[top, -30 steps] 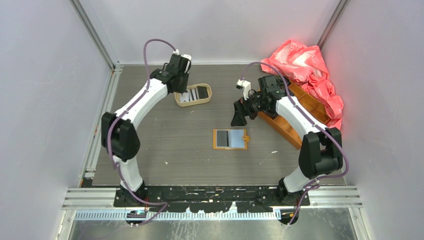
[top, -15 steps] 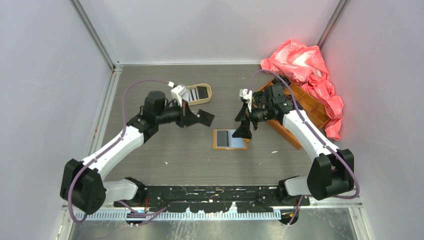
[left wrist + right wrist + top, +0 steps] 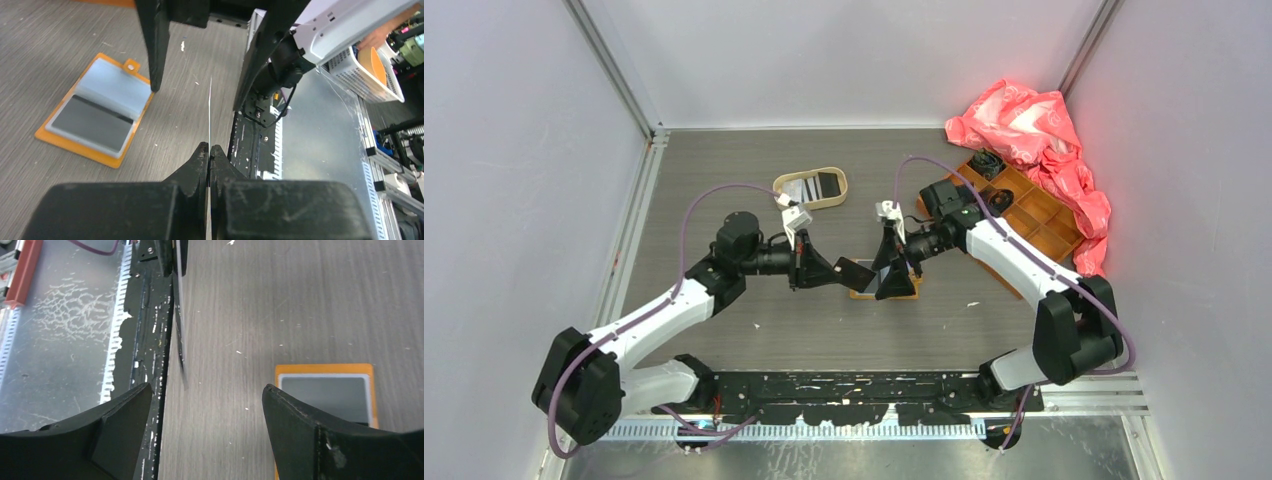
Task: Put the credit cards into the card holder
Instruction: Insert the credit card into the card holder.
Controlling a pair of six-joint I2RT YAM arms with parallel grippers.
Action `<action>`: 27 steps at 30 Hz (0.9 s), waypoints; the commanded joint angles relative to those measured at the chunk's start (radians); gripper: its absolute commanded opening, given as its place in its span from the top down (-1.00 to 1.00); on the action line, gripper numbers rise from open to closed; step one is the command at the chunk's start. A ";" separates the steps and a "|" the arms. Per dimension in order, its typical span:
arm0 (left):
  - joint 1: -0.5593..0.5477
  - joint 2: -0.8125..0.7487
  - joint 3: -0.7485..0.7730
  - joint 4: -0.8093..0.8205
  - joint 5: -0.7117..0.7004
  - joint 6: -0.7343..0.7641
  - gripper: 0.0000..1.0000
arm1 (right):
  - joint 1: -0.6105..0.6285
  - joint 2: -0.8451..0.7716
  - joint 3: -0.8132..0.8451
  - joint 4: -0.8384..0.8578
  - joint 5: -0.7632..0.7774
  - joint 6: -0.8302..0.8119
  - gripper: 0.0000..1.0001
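The orange card holder (image 3: pixel 904 293) lies open at the table's middle, with a dark card in one clear pocket (image 3: pixel 92 120). My left gripper (image 3: pixel 836 273) is shut on a black card (image 3: pixel 857 272) and holds it flat above the table, just left of the holder. In the left wrist view the card shows as a thin line (image 3: pixel 210 110) between the shut jaws (image 3: pixel 209 149). My right gripper (image 3: pixel 889 274) is open and empty over the holder's left part. It faces the card (image 3: pixel 177 315), and the holder (image 3: pixel 327 392) is by its right finger (image 3: pixel 295 410).
An oval tan tray (image 3: pixel 836 199) behind the holder holds a striped card (image 3: pixel 796 190) and a black card (image 3: pixel 829 183). A large orange compartmented box (image 3: pixel 1029 215) and a crumpled pink bag (image 3: pixel 1029 125) fill the back right.
My left arm swung from the tray to the table's middle with a black card in its jaws. My right gripper moved toward my base and slightly left, over the card holder.
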 commanded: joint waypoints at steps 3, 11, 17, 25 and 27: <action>-0.042 0.014 0.068 0.008 0.041 0.077 1.00 | 0.036 0.010 0.046 -0.007 -0.020 0.018 -0.60; -0.081 0.072 0.126 -0.097 0.012 0.156 1.00 | 0.068 0.008 0.067 -0.023 -0.019 0.034 -0.27; -0.098 0.109 0.154 -0.132 -0.007 0.180 1.00 | 0.070 0.008 0.081 -0.026 -0.033 0.059 0.36; -0.096 0.037 0.053 0.000 -0.207 0.081 0.11 | 0.071 0.015 0.121 -0.063 -0.082 0.097 0.98; -0.091 -0.042 -0.039 0.131 -0.283 0.026 -0.22 | 0.066 0.017 0.126 -0.041 -0.094 0.163 0.98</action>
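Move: The card stands out to the right from the left fingers. Its middle is about 4 cm left of the open right fingers, 1 cm back and 1 cm above. From the left hand, that right gripper waits some 9 cm to the right, 1 cm back and 2 cm lower. The open card holder lies 5 cm ahead of the right hand, 2 cm right and about 16 cm below; the card tray is roughly 28 cm ahead of the left hand, 9 cm left and 20 cm below. The right fingers close from wide open onto the card's free end and pinch it, having eased about 1.5 cm left and 1.5 cm back, and then rise 1 to 2 cm. The left hand carries the card some 2.5 cm right towards them while sinking 1.5 cm and drawing slightly back; then its fingers open about halfway and let go as it shifts a little forward. ##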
